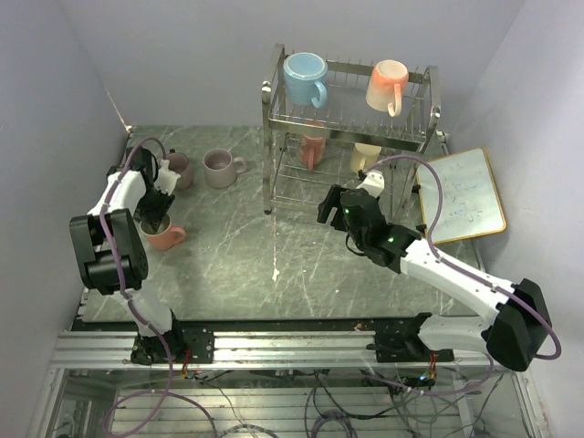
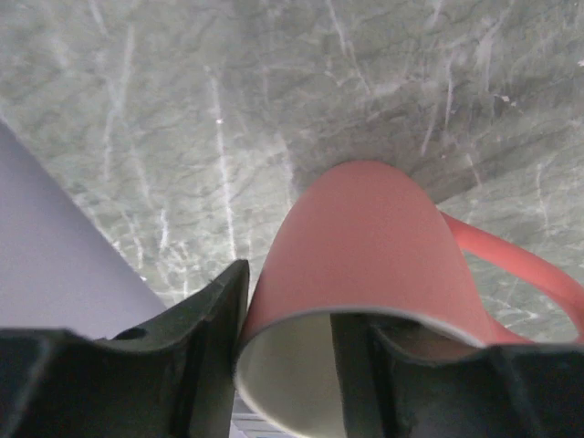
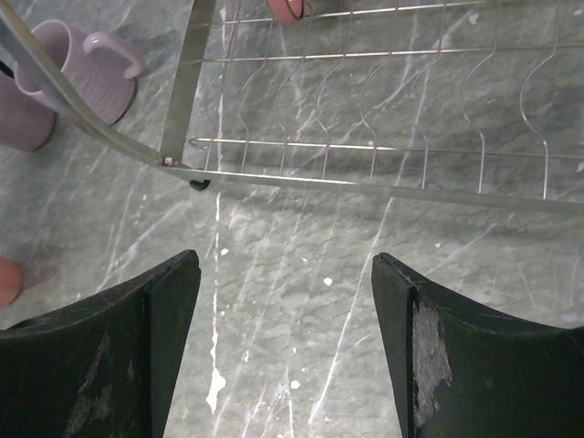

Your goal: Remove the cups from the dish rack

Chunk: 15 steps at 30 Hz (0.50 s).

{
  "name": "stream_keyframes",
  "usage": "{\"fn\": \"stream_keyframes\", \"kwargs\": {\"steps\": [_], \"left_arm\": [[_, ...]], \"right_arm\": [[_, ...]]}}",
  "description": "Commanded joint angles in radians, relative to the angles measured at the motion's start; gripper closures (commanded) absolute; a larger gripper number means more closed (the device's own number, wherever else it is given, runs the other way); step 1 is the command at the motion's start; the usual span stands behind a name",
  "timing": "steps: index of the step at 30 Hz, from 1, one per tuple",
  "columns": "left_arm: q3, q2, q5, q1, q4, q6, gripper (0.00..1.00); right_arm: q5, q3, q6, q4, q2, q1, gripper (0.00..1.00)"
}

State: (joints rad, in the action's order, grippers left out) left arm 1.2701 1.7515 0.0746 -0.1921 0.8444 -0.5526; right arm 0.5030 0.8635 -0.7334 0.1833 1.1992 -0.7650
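Observation:
The salmon cup [image 1: 164,235] [image 2: 365,237] stands upright on the table at the left. My left gripper [image 1: 157,212] [image 2: 292,310] straddles its rim, one finger outside the wall and one inside with a gap, so it is open. The dish rack [image 1: 267,146] [image 3: 365,182] holds a light blue cup [image 1: 304,78] and a peach cup [image 1: 387,85] on top. A pink cup [image 1: 312,148] [image 3: 287,9] and a pale yellow cup [image 1: 366,157] sit on the lower tier. My right gripper [image 1: 333,208] [image 3: 286,274] hovers open and empty before the rack's lower tier.
Two mauve cups [image 1: 179,169] [image 1: 219,167] stand on the table left of the rack; the right wrist view shows them at its upper left [image 3: 87,68]. A gold-framed whiteboard [image 1: 465,193] lies right of the rack. Walls close in on the left and right.

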Motion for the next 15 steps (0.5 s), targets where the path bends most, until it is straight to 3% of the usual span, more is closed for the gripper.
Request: {"fn": "stream_keyframes", "kwargs": {"steps": [1, 3, 4, 6, 7, 8, 11, 13, 15], "left_arm": [[0.008, -0.098, -0.026, -0.011, -0.005, -0.003, 0.42], [0.012, -0.144, -0.019, -0.013, -0.005, -0.015, 0.4], [0.016, -0.165, -0.018, -0.012, 0.0, -0.02, 0.3], [0.035, -0.21, -0.028, -0.013, 0.021, -0.021, 0.27], [0.046, -0.229, -0.042, -0.015, 0.037, -0.021, 0.15], [0.059, -0.245, -0.056, -0.015, 0.05, -0.02, 0.12], [0.103, -0.284, -0.098, -0.015, 0.102, -0.011, 0.11], [0.132, -0.302, -0.127, -0.015, 0.136, 0.0, 0.01], [0.15, -0.323, -0.159, -0.016, 0.16, 0.008, 0.01]], "right_arm": [[0.081, 0.012, 0.103, -0.075, 0.031, 0.006, 0.24], [0.104, 0.01, 0.151, -0.124, 0.044, 0.005, 0.24], [0.117, 0.009, 0.173, -0.149, 0.051, 0.006, 0.24], [0.134, 0.008, 0.222, -0.21, 0.07, 0.006, 0.24], [0.139, 0.005, 0.242, -0.238, 0.084, 0.006, 0.24], [0.144, 0.004, 0.266, -0.268, 0.102, 0.006, 0.23], [0.162, 0.013, 0.337, -0.342, 0.175, 0.009, 0.23], [0.165, 0.04, 0.369, -0.373, 0.241, 0.018, 0.23], [0.179, 0.071, 0.399, -0.41, 0.303, 0.023, 0.23]]}}
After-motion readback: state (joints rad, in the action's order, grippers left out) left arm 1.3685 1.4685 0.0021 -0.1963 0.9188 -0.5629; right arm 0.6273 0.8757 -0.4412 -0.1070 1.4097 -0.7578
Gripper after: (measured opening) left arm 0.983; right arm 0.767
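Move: The left hand is at the far-left rim of the salmon cup on the table, whose middle is about 2 cm back, 3 cm right and 3 cm below. The near purple cup is some 14 cm ahead and 6 cm right of that hand, the other purple cup 14 cm ahead and 17 cm right. From the right hand, the red cup on the lower shelf is roughly 19 cm ahead, 6 cm left and 10 cm lower; the cream cup is 17 cm ahead, 8 cm right, equally low. Straight up and away from the salmon cup goes the left hand, about 12 cm and gathering speed, its fingers spreading from half open to fully open off the rim while the fingertips tilt forward nearly 20 degrees. The right hand, still open and empty, reaches 5 cm forward towards the red cup in the rack's lower level, rolling its left side down some 15 degrees and dipping slightly at the end. ##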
